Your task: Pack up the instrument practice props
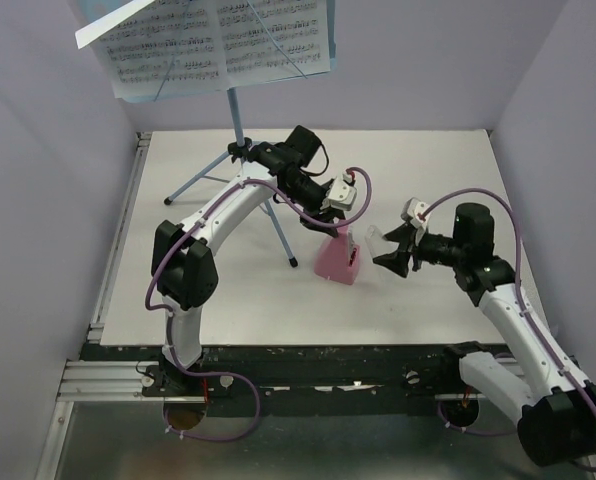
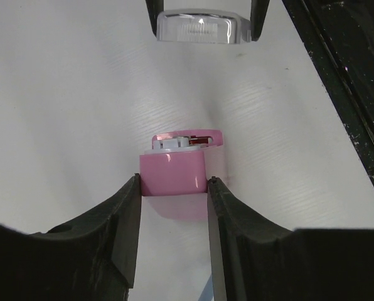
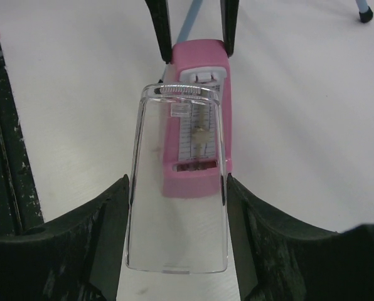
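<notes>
The pink metronome [image 1: 336,258] stands upright on the white table, its face turned toward the right arm. My left gripper [image 2: 174,180] reaches down over it, and both black fingertips press against the sides of the metronome [image 2: 173,172]. My right gripper [image 3: 177,188] is shut on a clear plastic cover [image 3: 177,207], held just in front of the metronome [image 3: 203,53]. The same cover [image 2: 203,28] shows at the top of the left wrist view. The light-blue music stand [image 1: 234,110] stands at the back left with sheet-music pages [image 1: 218,40] on its desk.
The stand's tripod legs [image 1: 193,185] spread behind the left arm, and one foot [image 1: 292,262] rests just left of the metronome. Lilac walls close in the table on three sides. A black rail [image 1: 308,360] runs along the near edge.
</notes>
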Robot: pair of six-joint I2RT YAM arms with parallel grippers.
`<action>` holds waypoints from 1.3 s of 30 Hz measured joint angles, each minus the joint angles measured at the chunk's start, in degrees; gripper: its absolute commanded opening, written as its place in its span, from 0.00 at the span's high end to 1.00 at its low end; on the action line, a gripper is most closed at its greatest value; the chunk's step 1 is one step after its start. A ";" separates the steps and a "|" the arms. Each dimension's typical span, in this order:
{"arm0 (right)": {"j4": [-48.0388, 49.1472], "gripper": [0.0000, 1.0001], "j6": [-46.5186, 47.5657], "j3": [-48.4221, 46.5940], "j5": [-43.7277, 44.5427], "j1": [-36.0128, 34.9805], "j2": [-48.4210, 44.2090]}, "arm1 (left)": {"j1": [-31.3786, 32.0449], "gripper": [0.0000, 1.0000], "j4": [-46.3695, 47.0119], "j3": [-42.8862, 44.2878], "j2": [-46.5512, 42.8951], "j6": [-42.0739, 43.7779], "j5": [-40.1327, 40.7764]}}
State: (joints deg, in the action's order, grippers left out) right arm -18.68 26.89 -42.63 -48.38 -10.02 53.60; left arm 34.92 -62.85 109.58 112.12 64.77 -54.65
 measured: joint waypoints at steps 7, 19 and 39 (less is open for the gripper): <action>16.09 1.00 -3.80 3.50 -10.05 -0.02 9.01 | -0.02 0.90 1.25 -1.20 -0.35 -0.42 -0.46; 45.62 1.00 -14.12 8.24 -17.90 -0.61 16.26 | -0.87 1.00 3.02 -2.78 -1.05 -1.40 -1.14; 77.55 1.00 -25.68 15.67 -10.73 -6.16 27.30 | -2.84 1.00 3.72 -3.63 -1.44 -2.89 -1.11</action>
State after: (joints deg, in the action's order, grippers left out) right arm 58.87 1.21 -26.96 -59.11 -16.19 80.90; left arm 32.08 -59.13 105.95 110.67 61.89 -55.77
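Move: I already have the clear cover in my right hand, and the pink metronome's middle lies roughly 10 cm to that hand's left, 2 cm ahead and some 7 cm lower. The near foot of the blue stand is about 20 cm left, 4 cm ahead and 16 cm below the same hand. My left hand already pinches the metronome's top, so its middle is about 8 cm straight below that hand and 1 cm back. I bring the cover up to the metronome's scale face with my right hand, about 7 cm left with some 3 cm forward, sinking slightly, while the fingers tilt up by roughly 20 degrees to nearly level and swing a little counter-clockwise. Both grips stay shut; my left hand keeps hold of the metronome's top and eases it a little forward and left. ##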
